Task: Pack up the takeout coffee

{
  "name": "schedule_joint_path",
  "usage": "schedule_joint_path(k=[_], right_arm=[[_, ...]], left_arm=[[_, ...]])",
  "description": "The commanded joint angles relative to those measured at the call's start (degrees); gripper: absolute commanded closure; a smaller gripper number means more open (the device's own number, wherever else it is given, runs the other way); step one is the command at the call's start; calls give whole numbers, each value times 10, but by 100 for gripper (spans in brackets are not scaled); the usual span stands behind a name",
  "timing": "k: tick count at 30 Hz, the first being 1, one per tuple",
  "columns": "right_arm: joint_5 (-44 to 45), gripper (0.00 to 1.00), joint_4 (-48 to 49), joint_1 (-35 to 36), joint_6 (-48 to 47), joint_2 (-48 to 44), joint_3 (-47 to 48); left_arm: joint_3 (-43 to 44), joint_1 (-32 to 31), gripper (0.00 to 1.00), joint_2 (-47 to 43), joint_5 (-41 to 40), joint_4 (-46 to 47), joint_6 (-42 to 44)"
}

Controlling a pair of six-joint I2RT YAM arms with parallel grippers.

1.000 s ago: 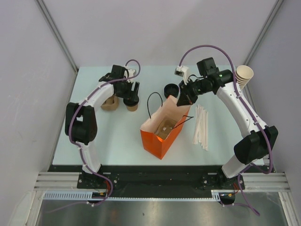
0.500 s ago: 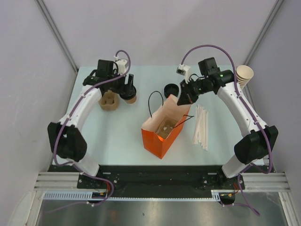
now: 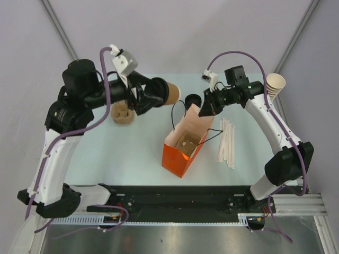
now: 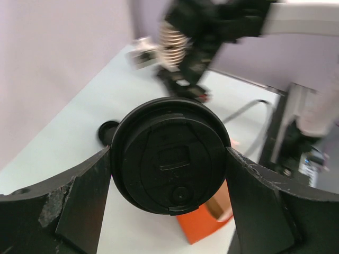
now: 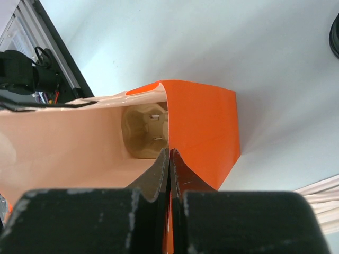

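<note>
The takeout coffee (image 3: pixel 169 92), a brown paper cup with a black lid (image 4: pixel 169 153), hangs in the air left of the orange bag (image 3: pixel 183 156), tipped on its side. My left gripper (image 3: pixel 152 96) is shut on it, one finger (image 4: pixel 85 196) on each side of the lid. The bag stands open at mid-table with a pulp cup carrier (image 5: pixel 143 132) at its bottom. My right gripper (image 5: pixel 169 159) is shut on the bag's far rim (image 3: pixel 204 111), one finger inside and one outside the wall.
A brown pulp carrier (image 3: pixel 123 114) sits at the back left of the table. A black lid stack (image 3: pixel 193 100) lies behind the bag. Tan cups (image 3: pixel 275 83) are stacked at the back right corner. White straws (image 3: pixel 226 142) lie right of the bag.
My left arm has lifted the coffee off the table beside the carrier, raised it and swung it right toward the bag, tipping it sideways. The right gripper has kept its hold on the rim.
</note>
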Motion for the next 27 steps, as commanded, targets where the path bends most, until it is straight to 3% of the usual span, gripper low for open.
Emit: schedule_joint_path(k=[1,10,18,27], right_arm=[[-1,100,32,4,22,-30,1],[28,100,44,23,63,-64,-13],[24,100,42,40,79,-107,-49],[-12,100,23,37,103,-141,-95]], left_arm=[[41,-117,71,5,20,-57,48],[-56,-292,73,31,-123,-37,62],[-123,-296,75,44,-177,8,43],[-212,-295,76,27,-231,7,111]])
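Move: The left hand already grips the coffee cup by its lid; the bag mouth lies about 12 cm to its right, 2 cm back and 23 cm below. From that hand the lid stack stands some 28 cm ahead, 12 cm right and 43 cm down, the straws about 12 cm ahead, 26 cm right and 46 cm down. The right hand already pinches the bag's rim; the mouth's middle is roughly 8 cm left, 4 cm back and 2 cm below it. Left swings the cup back-right, then down about 17 cm into the bag, which the right hand draws back. ##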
